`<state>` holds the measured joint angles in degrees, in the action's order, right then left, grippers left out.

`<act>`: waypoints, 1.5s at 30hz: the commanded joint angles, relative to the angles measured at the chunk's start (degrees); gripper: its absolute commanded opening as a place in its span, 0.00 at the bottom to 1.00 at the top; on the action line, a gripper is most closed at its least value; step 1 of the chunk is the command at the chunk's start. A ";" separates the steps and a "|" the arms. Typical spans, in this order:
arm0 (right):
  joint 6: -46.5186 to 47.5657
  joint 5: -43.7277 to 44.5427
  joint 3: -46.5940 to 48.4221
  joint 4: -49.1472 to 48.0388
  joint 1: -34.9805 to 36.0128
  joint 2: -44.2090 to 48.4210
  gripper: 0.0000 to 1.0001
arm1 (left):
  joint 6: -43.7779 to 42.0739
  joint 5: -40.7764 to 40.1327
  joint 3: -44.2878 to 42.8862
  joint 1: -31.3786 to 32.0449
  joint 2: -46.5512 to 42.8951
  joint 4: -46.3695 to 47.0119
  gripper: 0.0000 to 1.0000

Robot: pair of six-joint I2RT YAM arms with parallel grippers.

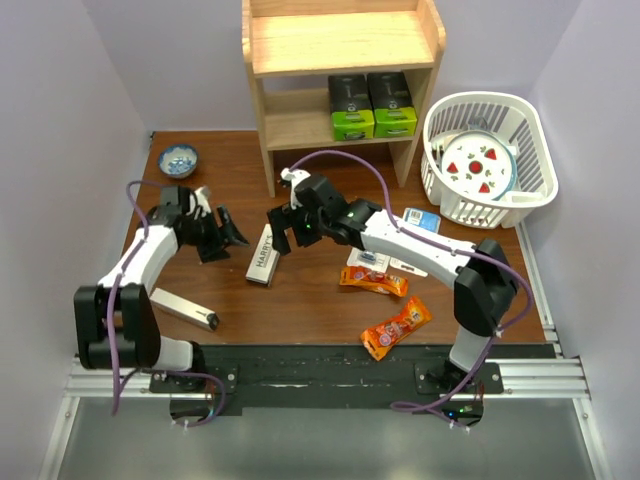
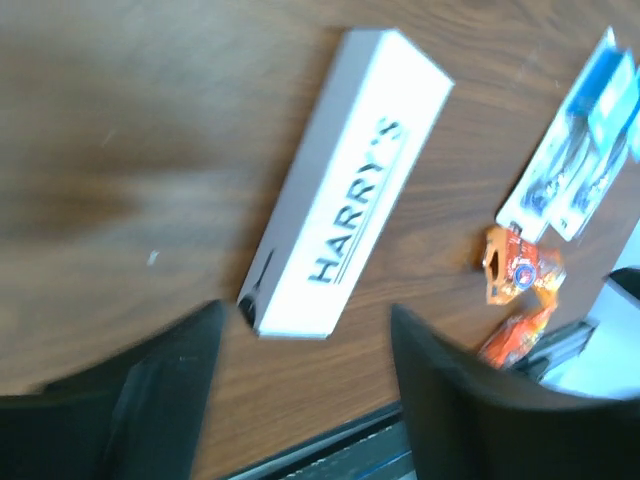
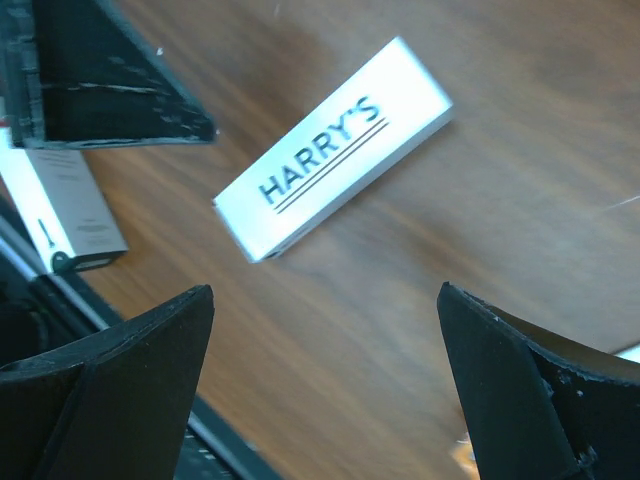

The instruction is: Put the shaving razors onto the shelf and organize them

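Note:
The long white HARRY'S box lies flat on the brown table between my two grippers. My left gripper hangs open just left of it, holding nothing. My right gripper is wide open just right of the box's far end, also holding nothing. Two black boxes with lime-green ends stand on the lower board of the wooden shelf. Blue-header blister cards lie flat by the right arm.
A second long pale box lies near the left arm's base. Orange snack packets sit front right. A white slatted basket holding a plate stands right of the shelf. A blue bowl is at the back left.

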<state>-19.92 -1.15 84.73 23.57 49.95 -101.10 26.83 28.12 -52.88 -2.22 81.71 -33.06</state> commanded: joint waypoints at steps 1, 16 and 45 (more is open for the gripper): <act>-9.08 -1.05 1.14 2.09 0.14 -2.35 0.98 | 7.52 -2.19 8.22 -1.21 -3.66 2.29 0.55; -12.16 0.18 -8.70 -1.07 0.23 2.40 0.95 | 13.34 5.55 21.51 7.12 -0.42 27.16 0.16; -9.26 8.53 -5.19 -0.63 -0.12 0.46 0.99 | 3.93 2.90 11.93 -0.52 6.70 24.09 0.00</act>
<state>-30.39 2.24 77.23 22.48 50.19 -101.97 31.44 28.08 -37.15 -6.00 86.54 -14.92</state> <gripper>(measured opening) 0.986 0.013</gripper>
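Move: The HARRY'S box lies lengthwise ahead and to the right of the left hand, its middle about 4 cm ahead, 4 cm right and 8 cm below. The second white box is some 15 cm left and 9 cm back of that hand. From the right hand the HARRY'S box is about 8 cm left, 4 cm ahead and 15 cm below; the nearer razor pack stands roughly 18 cm right and 7 ahead, the upper orange packet 17 right and 2 back. Back and down about 8 cm each goes the left hand, its fingers closing with nothing between them, then some 5 cm right behind the HARRY'S box's near end. It lifts back left and forward, and dips again, shut, beside the near-left corner. The wide-open right hand sinks roughly 6 cm and draws back slightly, tipping steeper, then eases a little up and forward. ##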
